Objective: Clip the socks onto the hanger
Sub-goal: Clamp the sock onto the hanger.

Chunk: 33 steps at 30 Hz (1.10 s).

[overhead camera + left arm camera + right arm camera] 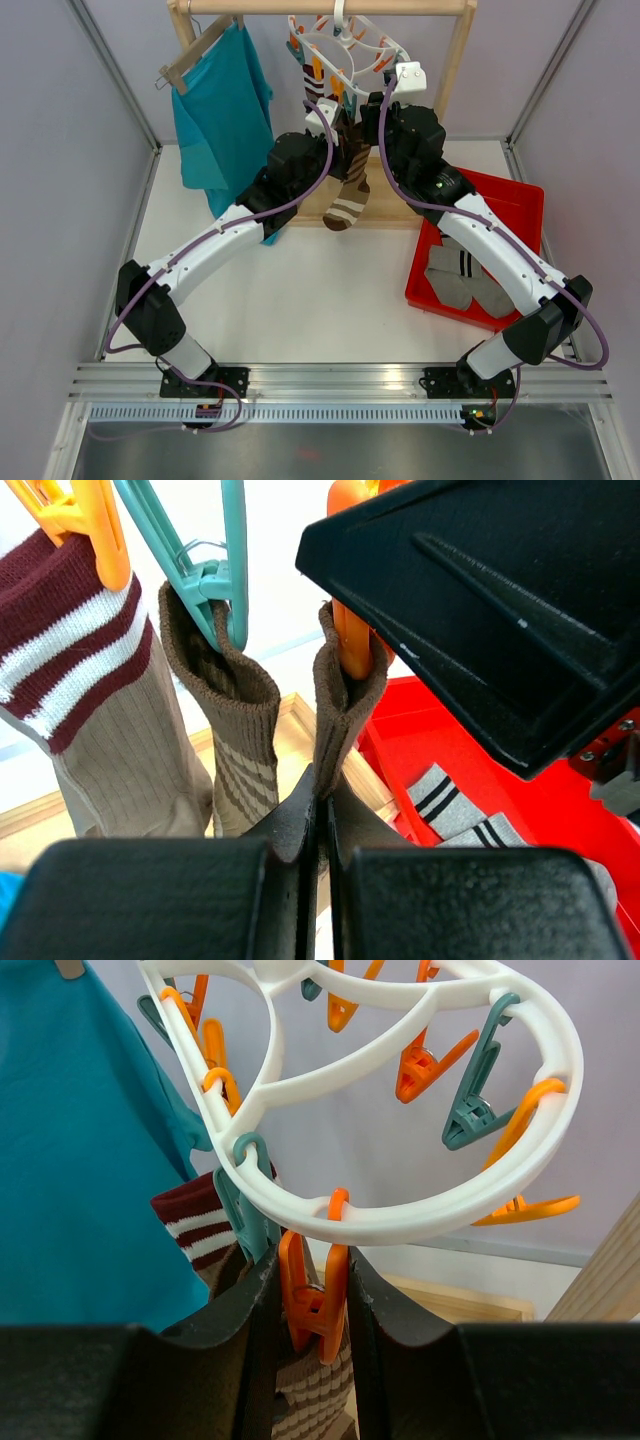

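The white ring hanger [345, 45] hangs from the rack bar and also shows in the right wrist view [400, 1215]. My right gripper [312, 1290] is closed around an orange clip [318, 1305], one finger against each handle, with a striped taupe sock [315, 1400] below. My left gripper [322, 810] is shut on that taupe sock [340, 710], holding its cuff up into the orange clip [350, 645]. A teal clip [215, 585] holds a second taupe sock [235, 730]. Another orange clip holds a maroon-striped sock [80, 650]. The clipped socks hang down in the top view [350, 190].
A red bin [520, 205] at the right holds grey striped socks [460, 275]. A teal shirt [220, 110] hangs on a wooden hanger at the left of the wooden rack [455, 60]. Both arms meet close together under the hanger.
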Each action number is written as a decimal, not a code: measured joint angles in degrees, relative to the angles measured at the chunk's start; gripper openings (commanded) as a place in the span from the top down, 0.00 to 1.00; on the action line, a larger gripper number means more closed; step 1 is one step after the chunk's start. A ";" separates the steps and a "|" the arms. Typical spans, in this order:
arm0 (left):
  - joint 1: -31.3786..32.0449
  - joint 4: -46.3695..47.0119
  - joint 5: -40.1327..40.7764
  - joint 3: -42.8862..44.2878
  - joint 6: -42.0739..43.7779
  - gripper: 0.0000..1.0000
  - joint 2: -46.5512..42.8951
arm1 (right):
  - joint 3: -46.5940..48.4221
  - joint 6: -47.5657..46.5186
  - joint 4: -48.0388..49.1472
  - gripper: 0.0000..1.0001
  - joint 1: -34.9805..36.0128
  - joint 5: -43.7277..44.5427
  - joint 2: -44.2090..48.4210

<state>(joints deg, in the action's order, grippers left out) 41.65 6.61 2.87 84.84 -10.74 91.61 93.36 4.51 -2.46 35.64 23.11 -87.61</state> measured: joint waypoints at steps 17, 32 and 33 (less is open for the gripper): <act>0.00 -0.28 -0.22 1.16 -0.04 0.98 0.00 | 0.00 0.00 0.09 0.95 0.00 0.37 0.00; 0.00 -0.48 -0.42 1.81 -0.11 0.95 0.00 | 0.00 1.11 -1.11 0.43 0.00 -0.28 0.90; 0.00 -0.48 -0.42 1.81 -0.11 0.95 0.00 | 0.00 1.20 -1.42 0.42 0.00 -0.31 0.98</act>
<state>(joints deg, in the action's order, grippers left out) 41.65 6.13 2.46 86.65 -10.85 91.61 93.36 5.72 -3.88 35.64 22.81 -86.63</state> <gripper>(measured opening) 0.045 0.553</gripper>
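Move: Between the right fingertips is the orange clip, squeezed open, its middle about 1 cm below that hand. From the left hand, which holds the brown striped sock by the cuff, this clip is roughly 5 cm up, 1 cm ahead and 1 cm right. The teal clip with the matching sock is about 3 cm ahead, 2 cm left and 5 cm above the left hand; the maroon-topped sock's cuff is some 5 cm ahead, 6 cm left and 3 cm up. Raising the still pinched cuff about 1.5 cm in two small lifts, the left hand feeds the sock up into the orange clip's open lower jaws. The right hand stays in place squeezing the clip, then near the end spreads its fingers, lets go of the clip's upper arms and starts back by half a centimetre; the left keeps its grip. ##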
